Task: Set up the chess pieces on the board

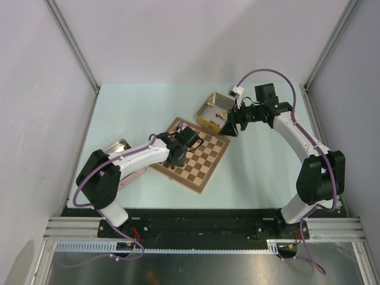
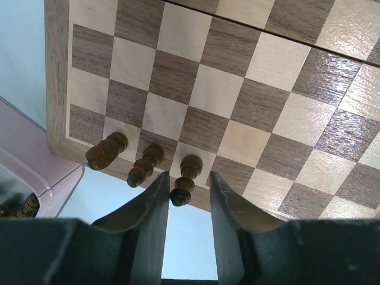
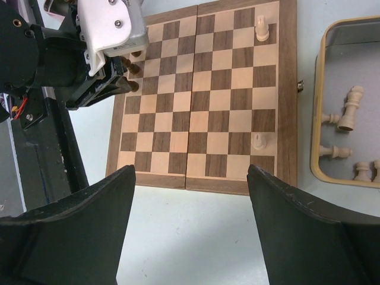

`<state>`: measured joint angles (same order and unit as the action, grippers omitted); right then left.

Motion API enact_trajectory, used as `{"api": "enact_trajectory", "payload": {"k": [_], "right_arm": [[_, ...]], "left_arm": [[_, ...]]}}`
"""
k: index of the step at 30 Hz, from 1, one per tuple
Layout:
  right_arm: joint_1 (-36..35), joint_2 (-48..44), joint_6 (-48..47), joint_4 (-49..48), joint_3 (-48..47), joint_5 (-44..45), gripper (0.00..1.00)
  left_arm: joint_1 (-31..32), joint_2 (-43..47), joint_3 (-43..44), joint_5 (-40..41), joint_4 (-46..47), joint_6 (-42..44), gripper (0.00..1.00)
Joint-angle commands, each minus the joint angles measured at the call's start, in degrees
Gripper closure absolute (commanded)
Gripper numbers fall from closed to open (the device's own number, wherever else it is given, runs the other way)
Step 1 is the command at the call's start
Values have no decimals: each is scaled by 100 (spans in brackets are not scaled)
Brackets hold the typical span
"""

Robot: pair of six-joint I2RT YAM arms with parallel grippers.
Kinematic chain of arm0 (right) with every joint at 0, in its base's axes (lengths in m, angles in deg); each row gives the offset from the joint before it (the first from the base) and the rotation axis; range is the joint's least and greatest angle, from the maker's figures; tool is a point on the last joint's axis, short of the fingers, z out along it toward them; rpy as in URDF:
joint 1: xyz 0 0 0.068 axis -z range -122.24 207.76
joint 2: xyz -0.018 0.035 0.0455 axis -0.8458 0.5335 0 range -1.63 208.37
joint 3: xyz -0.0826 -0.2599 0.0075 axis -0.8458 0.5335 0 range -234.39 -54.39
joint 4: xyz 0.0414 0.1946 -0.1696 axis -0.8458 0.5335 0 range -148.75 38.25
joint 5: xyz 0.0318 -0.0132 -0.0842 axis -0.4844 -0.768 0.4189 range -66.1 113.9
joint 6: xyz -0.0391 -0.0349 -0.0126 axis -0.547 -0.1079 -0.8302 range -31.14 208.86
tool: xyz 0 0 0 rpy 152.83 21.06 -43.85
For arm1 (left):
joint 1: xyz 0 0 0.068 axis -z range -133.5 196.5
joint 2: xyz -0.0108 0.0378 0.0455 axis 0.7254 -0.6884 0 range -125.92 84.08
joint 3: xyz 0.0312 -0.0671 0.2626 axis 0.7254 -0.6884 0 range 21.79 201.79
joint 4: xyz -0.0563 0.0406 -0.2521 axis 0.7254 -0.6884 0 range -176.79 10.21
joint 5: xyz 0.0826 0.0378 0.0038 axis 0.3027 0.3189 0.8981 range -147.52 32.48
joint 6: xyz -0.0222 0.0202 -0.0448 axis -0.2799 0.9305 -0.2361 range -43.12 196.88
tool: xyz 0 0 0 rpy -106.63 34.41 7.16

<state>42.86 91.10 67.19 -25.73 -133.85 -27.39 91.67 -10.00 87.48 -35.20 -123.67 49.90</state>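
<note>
The board lies tilted in the middle of the table. Three dark chess pieces stand in a row on its edge squares, near one corner. My left gripper is open around the top of the third dark piece, which stands on its square. The left finger is right against it and a gap shows on the right side. Two pale pieces stand on the opposite edge row. My right gripper hangs wide open above the table beside the board, holding nothing.
A yellow tin with several pale pieces sits by the board's far side, seen at the back in the top view as well. A pink tin holding dark pieces lies off the board's left corner.
</note>
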Motion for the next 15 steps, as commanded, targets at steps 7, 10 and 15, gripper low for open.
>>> {"api": "enact_trajectory", "payload": {"k": [7,10,15], "right_arm": [[-40,17,-92,30,18,5,19],[-48,8,-100,30,18,5,19],[-57,0,-109,30,18,13,20]], "left_arm": [[-17,636,224,26,-51,-70,52],[-26,865,286,17,-86,-62,41],[-60,1532,322,122,-77,26,12]]}}
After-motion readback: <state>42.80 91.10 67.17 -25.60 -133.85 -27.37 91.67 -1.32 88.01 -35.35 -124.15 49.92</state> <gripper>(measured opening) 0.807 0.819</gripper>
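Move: The dark piece just set down, third in the row, stands already freed between the left fingers, its middle about 2 cm below the hand point. Its row neighbours run off towards the pink box: the middle dark piece about 3 cm left and 1 cm farther out, the end dark piece about 6 cm left and 3 cm farther out. The pink box lies roughly 21 cm left, about level. From the right hand, the third dark piece is some 20 cm left, 10 cm back and 14 cm below. After a brief pause, the left hand backs off the third dark piece by rising almost straight up, gathering speed to about 5 cm, so that the piece's top drops out from between the fingertips. The fingers, already parted at the start, spread from roughly a third open to nearly wide open on the way, while the wrist tilts slightly, swinging the fingertips a few degrees outward, away from the base. ##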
